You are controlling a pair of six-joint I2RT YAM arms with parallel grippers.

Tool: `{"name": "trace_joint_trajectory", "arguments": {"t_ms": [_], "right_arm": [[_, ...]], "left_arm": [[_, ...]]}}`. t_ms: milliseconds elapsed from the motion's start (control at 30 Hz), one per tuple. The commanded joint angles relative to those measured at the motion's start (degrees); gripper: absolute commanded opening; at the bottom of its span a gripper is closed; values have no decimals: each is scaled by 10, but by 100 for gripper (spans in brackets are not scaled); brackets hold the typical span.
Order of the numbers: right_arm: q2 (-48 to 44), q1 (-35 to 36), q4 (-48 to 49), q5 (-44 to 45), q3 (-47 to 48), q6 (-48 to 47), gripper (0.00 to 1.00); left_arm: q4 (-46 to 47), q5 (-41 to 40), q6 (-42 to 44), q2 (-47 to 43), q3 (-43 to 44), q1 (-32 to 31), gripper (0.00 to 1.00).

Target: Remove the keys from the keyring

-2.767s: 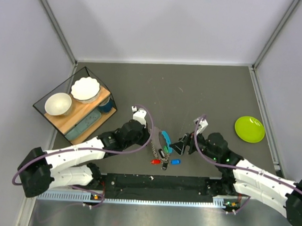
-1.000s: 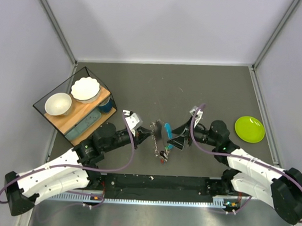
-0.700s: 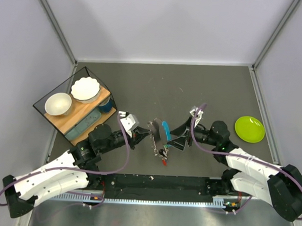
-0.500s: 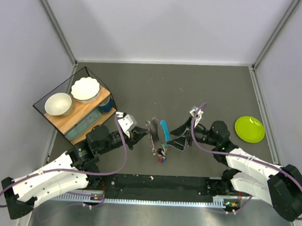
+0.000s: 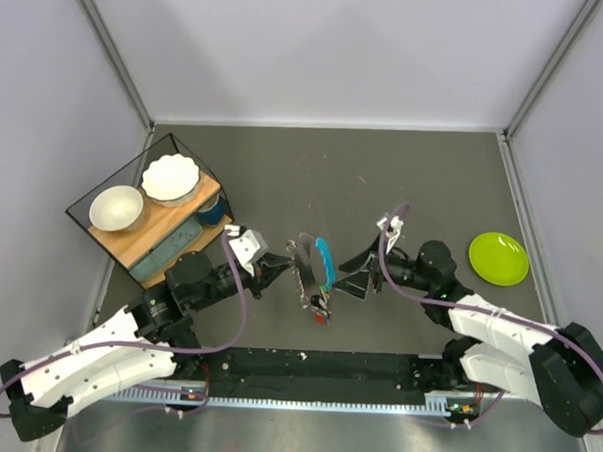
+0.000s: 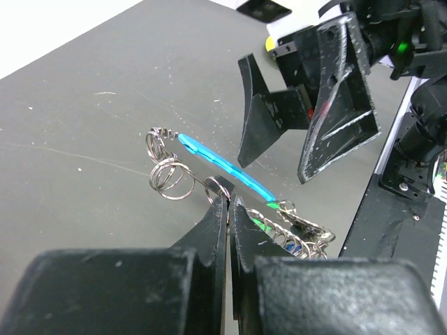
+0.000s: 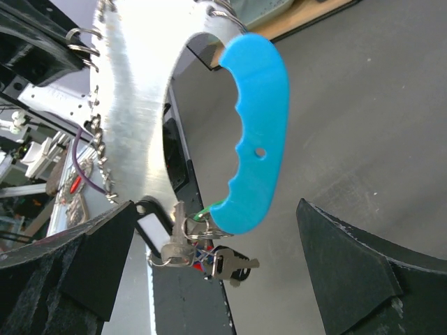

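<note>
A bunch of silver keys [image 5: 321, 307] [image 6: 304, 234] [image 7: 209, 251] hangs off the table under a curved cyan tag [image 5: 324, 257] [image 6: 223, 166] [image 7: 255, 132]. A string of thin silver rings, the keyring [image 5: 301, 269] [image 6: 167, 174], runs from the tag. My left gripper [image 5: 285, 266] [image 6: 228, 199] is shut on one of those rings and holds the bunch up. My right gripper [image 5: 352, 270] [image 7: 215, 209] is wide open just right of the bunch. The tag's lower end and the keys sit just beyond its fingertips [image 6: 335, 118] without touching them.
A lime-green plate [image 5: 498, 258] lies at the right edge of the dark table. A black-framed box [image 5: 147, 204] holding two white bowls stands at the left. A metal strip [image 5: 273, 425] runs along the near edge between the arm bases.
My left gripper has risen, carrying the rings, cyan tag and keys with it. The right gripper has stayed open, risen a little and turned.
</note>
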Motion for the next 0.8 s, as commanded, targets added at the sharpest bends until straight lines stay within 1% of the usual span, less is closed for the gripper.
{"name": "trace_joint_trajectory", "arguments": {"t_ms": [0, 33, 67, 133, 200, 233, 267, 300, 333, 367, 400, 467, 500, 567, 600, 700, 767], "right_arm": [[39, -4, 93, -31, 7, 40, 99], [57, -4, 112, -44, 6, 63, 99], [67, -4, 160, -51, 4, 76, 99], [89, -5, 211, -77, 4, 116, 99], [129, -4, 304, -99, 3, 146, 99], [142, -4, 340, -117, 2, 183, 98], [173, -5, 423, -125, 1, 203, 96], [189, -4, 466, -132, -1, 226, 92], [205, -3, 502, -140, 0, 272, 89], [233, -3, 539, -146, 3, 289, 84], [242, -3, 539, -150, 15, 299, 70], [249, -2, 539, -156, 17, 296, 55], [242, -1, 539, -152, 12, 286, 44], [225, -2, 539, -150, 7, 279, 39], [207, -2, 538, -149, 3, 276, 30], [178, -4, 538, -137, -3, 270, 14], [161, -6, 533, -131, -6, 267, 13]], "left_arm": [[48, 9, -8, -14, 39, -1, 0], [49, 9, -9, -15, 40, -1, 0], [48, 12, -11, -16, 40, -1, 0], [67, 15, -12, -17, 40, -1, 0], [73, 14, -14, -17, 39, -1, 0], [74, 13, -14, -18, 38, -1, 0], [75, 10, -14, -16, 37, -1, 0], [78, 8, -14, -17, 36, -1, 0], [80, 8, -15, -17, 33, -1, 0], [81, 5, -16, -16, 31, -2, 0], [85, 4, -17, -17, 29, -1, 0], [88, 1, -19, -17, 24, -1, 0], [88, -4, -20, -16, 21, -1, 0], [88, -10, -23, -14, 14, -2, 0], [89, -15, -26, -14, 6, -1, 0], [93, -15, -36, -15, -10, -1, 0], [96, -11, -42, -16, -16, -2, 0]]}}
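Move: The blue handle on the hanging steel plate is just off my open right fingers, its middle about 4 cm left, 2 cm forward and 3 cm above. The plate's middle is some 8 cm left, 3 cm forward and 2 cm up; the keys hang about 4 cm left, 4 cm back and 6 cm below that same right hand. From my left hand, the handle lies about 8 cm right, 2 cm forward and 5 cm lower. I slip my wide-open right hand about 2 cm left to the blue handle, then draw it back nearly 3 cm while the fingers close on the handle's lower end, the wrist rolling and its tips swinging towards my base, some 20 degrees in all. My left hand keeps its pinch on the wire coil at the plate's edge and lifts it about 3 cm. ##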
